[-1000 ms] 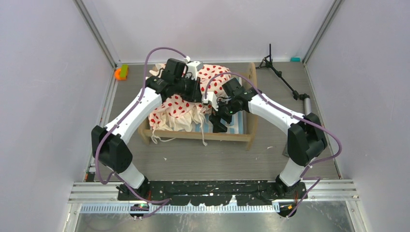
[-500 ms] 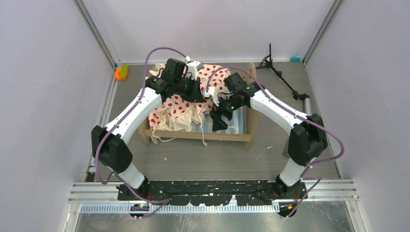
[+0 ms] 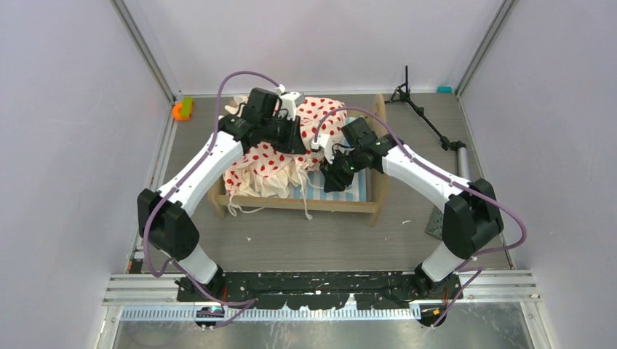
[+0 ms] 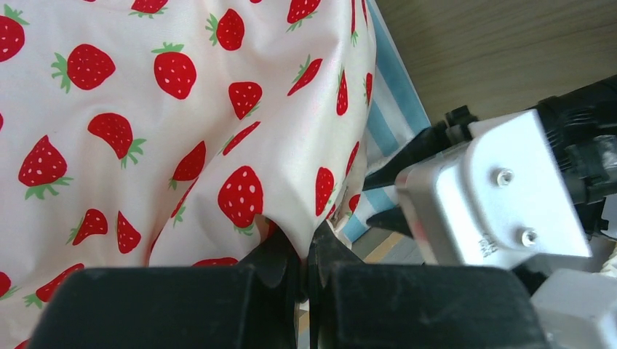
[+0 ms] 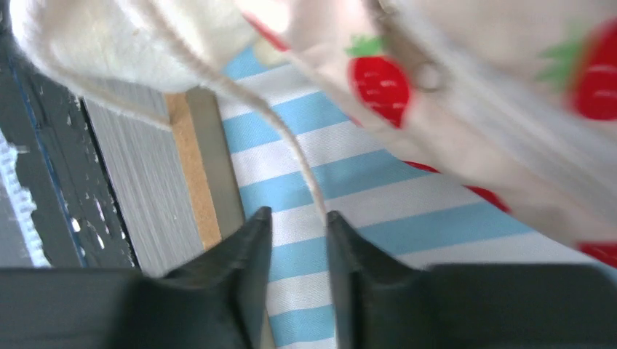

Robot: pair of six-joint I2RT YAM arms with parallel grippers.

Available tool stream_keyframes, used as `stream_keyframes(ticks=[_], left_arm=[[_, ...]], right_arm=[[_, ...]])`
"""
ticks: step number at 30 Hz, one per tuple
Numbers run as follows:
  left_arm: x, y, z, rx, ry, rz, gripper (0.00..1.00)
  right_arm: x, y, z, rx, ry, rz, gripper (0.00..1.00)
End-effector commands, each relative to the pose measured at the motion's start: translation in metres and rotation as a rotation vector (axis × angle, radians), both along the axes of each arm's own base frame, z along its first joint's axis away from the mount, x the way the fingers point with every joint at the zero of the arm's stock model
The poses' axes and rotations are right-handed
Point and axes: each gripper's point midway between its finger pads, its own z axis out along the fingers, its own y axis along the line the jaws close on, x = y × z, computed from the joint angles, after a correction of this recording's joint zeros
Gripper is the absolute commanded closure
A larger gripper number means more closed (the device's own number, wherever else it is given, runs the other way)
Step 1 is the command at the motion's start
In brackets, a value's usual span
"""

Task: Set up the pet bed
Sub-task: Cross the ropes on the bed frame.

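The pet bed [image 3: 305, 206] is a light-wood frame holding a blue-white striped mattress [image 3: 343, 190]. Cream bedding with red strawberries [image 3: 269, 163] lies bunched over its left and far part. My left gripper [image 3: 297, 142] is shut on a fold of that bedding [image 4: 182, 109], which is pinched between the fingertips of the left gripper [image 4: 305, 251]. My right gripper [image 3: 329, 179] hovers low over the bare mattress [image 5: 378, 189]. In its own wrist view the right gripper [image 5: 298, 218] is open with a thin cream cord between its fingers. The cord [image 5: 291, 138] hangs from the bedding [image 5: 509, 94] down to its right fingertip.
A black tripod stand [image 3: 422, 113] lies at the back right, with a grey cylinder [image 3: 461, 156] near it. An orange object [image 3: 182, 109] sits at the back left corner. Pale walls close in on both sides. The bed's wooden side rail [image 5: 193, 167] runs just left of my right fingers.
The right arm's elbow has swung out to the right and its gripper has barely moved. The left arm and the bedding it holds have stayed put.
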Motion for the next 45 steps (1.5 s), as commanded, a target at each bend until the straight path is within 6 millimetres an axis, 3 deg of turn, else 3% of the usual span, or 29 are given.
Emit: stream_keyframes(ticks=[1,3,4,8,12,14,23,35,39,42,45], left_arm=[[0.002,0.000,0.015,-0.035,-0.043,-0.005,1.00],[0.001,0.000,0.014,-0.037,-0.040,-0.007,1.00],[0.001,0.000,0.014,-0.038,-0.039,-0.008,1.00],[0.000,0.000,0.014,-0.036,-0.039,-0.007,1.00],[0.002,0.001,0.013,-0.033,-0.040,-0.003,1.00],[0.002,0.001,0.013,-0.032,-0.039,-0.003,1.00],[0.003,0.000,0.008,-0.029,-0.025,0.000,1.00],[0.002,-0.003,0.002,-0.034,0.000,-0.016,1.00],[0.001,-0.005,-0.001,-0.036,0.012,-0.025,1.00],[0.001,-0.004,-0.002,-0.032,0.014,-0.023,1.00],[0.001,-0.004,-0.003,-0.030,0.014,-0.022,1.00]], right_arm=[[0.042,-0.002,0.046,0.037,-0.218,-0.175,0.77],[0.053,-0.013,0.042,-0.024,-0.256,-0.239,0.91],[0.057,-0.018,0.037,-0.061,-0.266,-0.256,0.93],[0.055,-0.028,0.011,-0.201,-0.269,-0.229,0.96],[0.044,-0.022,-0.012,-0.255,-0.306,-0.174,0.97],[0.048,-0.019,-0.015,-0.237,-0.346,-0.199,1.00],[0.025,-0.027,-0.037,-0.288,-0.295,-0.131,1.00],[-0.040,-0.011,-0.008,-0.145,-0.095,0.115,1.00],[-0.055,-0.010,-0.012,-0.142,-0.027,0.193,1.00],[-0.055,-0.010,-0.016,-0.153,-0.015,0.197,1.00],[-0.036,-0.010,-0.012,-0.164,-0.091,0.126,0.99]])
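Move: The rope strand I want lies right at my open right fingertips, running up to the cloth's ruffled corner some 9 cm to the left and 2 cm farther out. The front rail is about 5 cm back, straight behind the right hand and 3 cm below; another rope end hangs over it, about 8 cm left and 8 cm back. From my left hand the strand lies roughly 9 cm back, 10 cm right and 8 cm below. I shut my right fingers on the rope and swing about 4 cm forward and a little right, tipping the fingers steeper, then dip some 5 cm towards the striped mattress. Keeping the pinch, I draw back about 6 cm towards the front rail, rising slightly and turning roughly 15 degrees counter-clockwise, while my left hand keeps hold of the cloth. ##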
